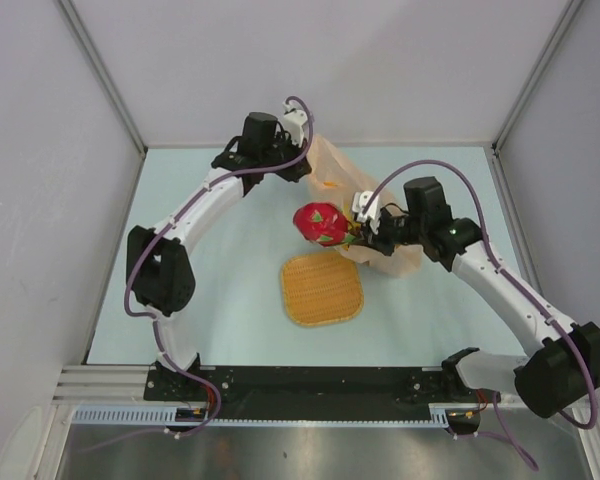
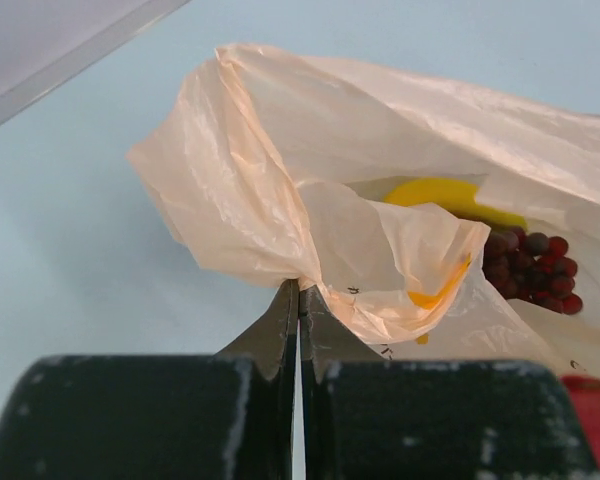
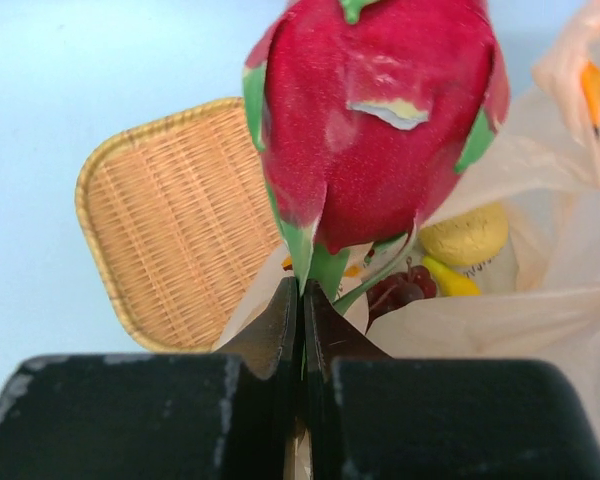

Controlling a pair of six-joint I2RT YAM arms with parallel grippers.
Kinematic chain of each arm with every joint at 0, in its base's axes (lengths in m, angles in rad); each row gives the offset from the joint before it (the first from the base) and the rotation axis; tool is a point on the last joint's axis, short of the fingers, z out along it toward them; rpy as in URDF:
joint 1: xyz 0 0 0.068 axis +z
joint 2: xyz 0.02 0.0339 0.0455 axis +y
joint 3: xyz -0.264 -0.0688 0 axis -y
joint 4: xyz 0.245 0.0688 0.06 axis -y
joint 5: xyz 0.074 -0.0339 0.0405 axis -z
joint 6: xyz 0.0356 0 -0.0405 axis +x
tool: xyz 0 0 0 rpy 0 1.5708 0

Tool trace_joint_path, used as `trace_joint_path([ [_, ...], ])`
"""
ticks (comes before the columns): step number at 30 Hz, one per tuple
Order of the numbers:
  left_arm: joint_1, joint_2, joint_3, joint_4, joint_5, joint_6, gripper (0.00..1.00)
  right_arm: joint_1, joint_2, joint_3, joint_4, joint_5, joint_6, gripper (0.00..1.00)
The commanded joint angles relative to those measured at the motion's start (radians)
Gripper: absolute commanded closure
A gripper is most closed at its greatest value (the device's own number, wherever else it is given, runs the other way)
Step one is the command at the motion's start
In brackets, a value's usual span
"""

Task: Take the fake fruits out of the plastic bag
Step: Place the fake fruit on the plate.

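The pale peach plastic bag (image 1: 332, 168) lies at the back middle of the table, stretching toward the right arm. My left gripper (image 2: 298, 290) is shut on a bunched fold of the bag (image 2: 260, 180) at its far end. My right gripper (image 3: 302, 290) is shut on a green tip of the red fruit (image 3: 375, 110), which hangs above the table just outside the bag's mouth (image 1: 320, 223). Inside the bag I see a round yellow fruit (image 3: 465, 236), the banana (image 3: 450, 280) and dark red grapes (image 3: 400, 290); the left wrist view also shows the banana (image 2: 450, 195) and the grapes (image 2: 535, 270).
An orange woven square tray (image 1: 323, 288) lies on the table in front of the bag, just below the red fruit. Grey walls close the table at the back and on both sides.
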Motion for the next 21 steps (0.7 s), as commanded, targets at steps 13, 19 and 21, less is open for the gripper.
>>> trace_joint_path([
  [13,0.020,-0.053,-0.027,0.006,0.191,0.008,1.00,0.218,0.089,-0.120,0.134,0.129,-0.257,1.00],
  [19,0.020,-0.085,-0.066,0.012,0.192,0.012,1.00,0.216,0.137,-0.170,0.198,0.186,-0.257,1.00],
  [21,0.020,-0.088,-0.080,0.012,0.195,0.012,1.00,0.216,0.155,-0.179,0.206,0.207,-0.255,1.00],
])
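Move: My right hand holds the dragon fruit by its leafy stalk, the fruit reaching some 7 cm to the left and 2 cm ahead of my fingertips. The plate's middle lies about 7 cm to the left, 4 cm back and 20 cm below. The middle of the open bag sits roughly 7 cm ahead, 6 cm to the right and 15 cm below. From my left hand the plate is about 21 cm back and 3 cm to the right, 21 cm down. I keep the stalk pinched in my right hand and swing the dragon fruit back and left, about 4 cm each way, towards the plate, then sink more steeply for some 11 cm in all, easing about 1 cm forward again. The wrist turns counter-clockwise and tips the fingers further down. My left hand, still pinching the bag's edge, eases back and down a couple of centimetres. ##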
